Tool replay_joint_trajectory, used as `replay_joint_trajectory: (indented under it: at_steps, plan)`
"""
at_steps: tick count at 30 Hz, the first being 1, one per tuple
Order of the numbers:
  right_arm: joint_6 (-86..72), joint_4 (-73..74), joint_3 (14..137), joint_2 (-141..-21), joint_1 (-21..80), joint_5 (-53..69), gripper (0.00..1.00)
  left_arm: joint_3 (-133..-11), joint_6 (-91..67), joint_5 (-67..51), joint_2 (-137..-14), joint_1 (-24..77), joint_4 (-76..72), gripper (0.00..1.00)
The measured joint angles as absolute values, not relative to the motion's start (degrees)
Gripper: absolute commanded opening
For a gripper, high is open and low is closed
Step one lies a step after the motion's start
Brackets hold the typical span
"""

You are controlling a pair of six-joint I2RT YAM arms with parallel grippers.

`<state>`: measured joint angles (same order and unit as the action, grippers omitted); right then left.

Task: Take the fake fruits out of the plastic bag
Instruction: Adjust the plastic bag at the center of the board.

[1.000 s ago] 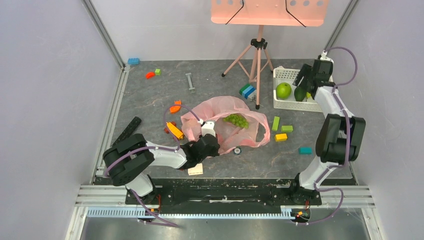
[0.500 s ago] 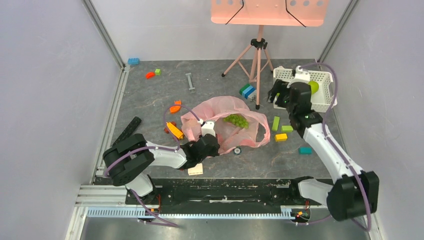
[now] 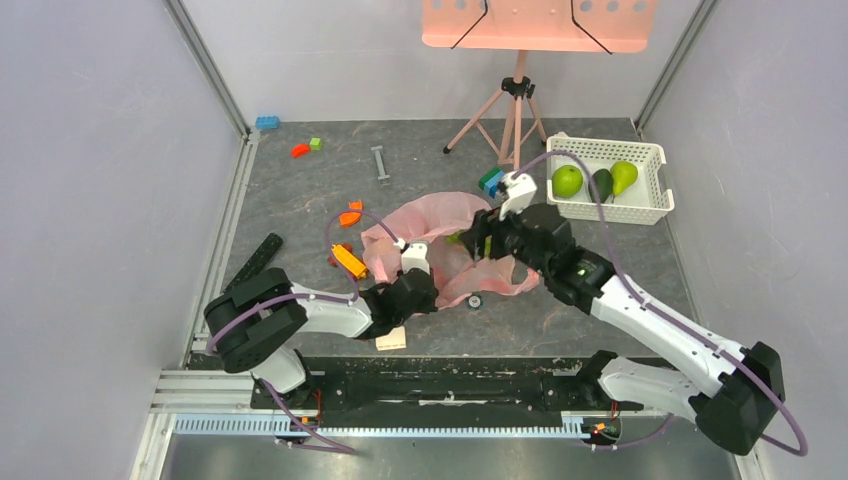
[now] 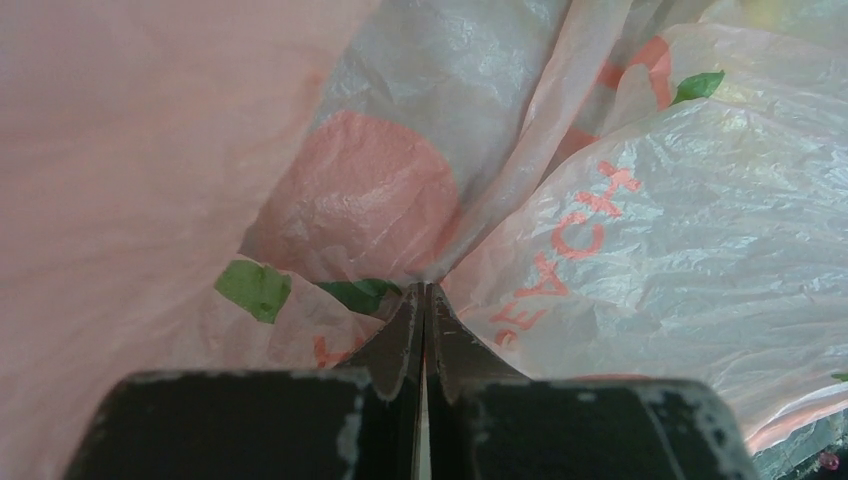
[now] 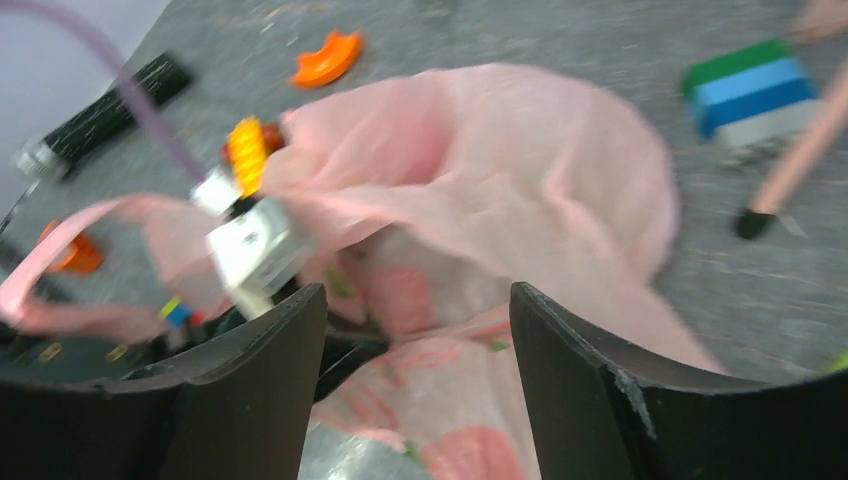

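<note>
The pink plastic bag (image 3: 440, 225) lies crumpled mid-table. My left gripper (image 3: 398, 292) is at the bag's near edge; in the left wrist view its jaws (image 4: 425, 292) are shut on a pinch of the bag's film (image 4: 620, 230). My right gripper (image 3: 478, 240) hangs over the bag's right side, open and with nothing in it (image 5: 418, 295), looking down at the bag (image 5: 500, 170). Only a sliver of the green grapes (image 3: 454, 238) shows beside it. A green apple (image 3: 567, 181), a dark avocado (image 3: 602, 185) and a green pear (image 3: 623, 176) lie in the white basket (image 3: 640, 208).
A pink tripod (image 3: 515, 130) stands just behind the bag. Loose blocks lie around: a yellow-orange one (image 3: 350, 262), an orange piece (image 3: 350, 214), a blue-green one (image 3: 491, 180), a wooden one (image 3: 391, 340). A black bar (image 3: 256, 262) lies at the left.
My right arm has swung from the basket at the back right leftward and forward over the bag, still open. The left gripper has kept its hold on the bag.
</note>
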<state>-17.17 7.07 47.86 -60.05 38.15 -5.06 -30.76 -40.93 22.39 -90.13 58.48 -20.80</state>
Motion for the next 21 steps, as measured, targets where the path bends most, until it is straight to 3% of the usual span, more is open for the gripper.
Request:
replay_joint_trajectory:
  at_steps: [9,21]
  plan:
    - [-16.5,6.3,47.6,-64.4,51.8,-6.4,0.46,-29.8,-40.9,23.0,-89.1,58.5,-20.7,0.05]
    - [-22.2,4.8,41.3,-69.6,52.3,-13.8,0.49,-23.9,-43.6,28.8,-74.6,58.5,-16.0,0.04]
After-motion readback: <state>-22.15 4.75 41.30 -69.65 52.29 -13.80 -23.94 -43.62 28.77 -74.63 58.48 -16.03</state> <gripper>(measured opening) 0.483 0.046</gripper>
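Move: The left hand already grips the plastic bag's near edge; the bag's middle is about 7 cm ahead, 2 cm right and 2 cm up, and the yellow toy car some 5 cm ahead and 19 cm left. From the right hand, the bag's middle lies about 4 cm ahead, 2 cm left and 19 cm below, the grapes 6 cm ahead, 2 cm right and 21 cm down, the toy wheel 7 cm back, 3 cm right and 22 cm down. Still pinching the bag with shut fingers, the left hand waits, then draws it about 4 cm left while lifting it nearly as far. The right hand swings left and back some 5 cm above the bag, then sinks towards it, about 10 cm down in all, drifting slightly right again and tipping downward as its fingers narrow to half open; no grip on the bag is seen. ##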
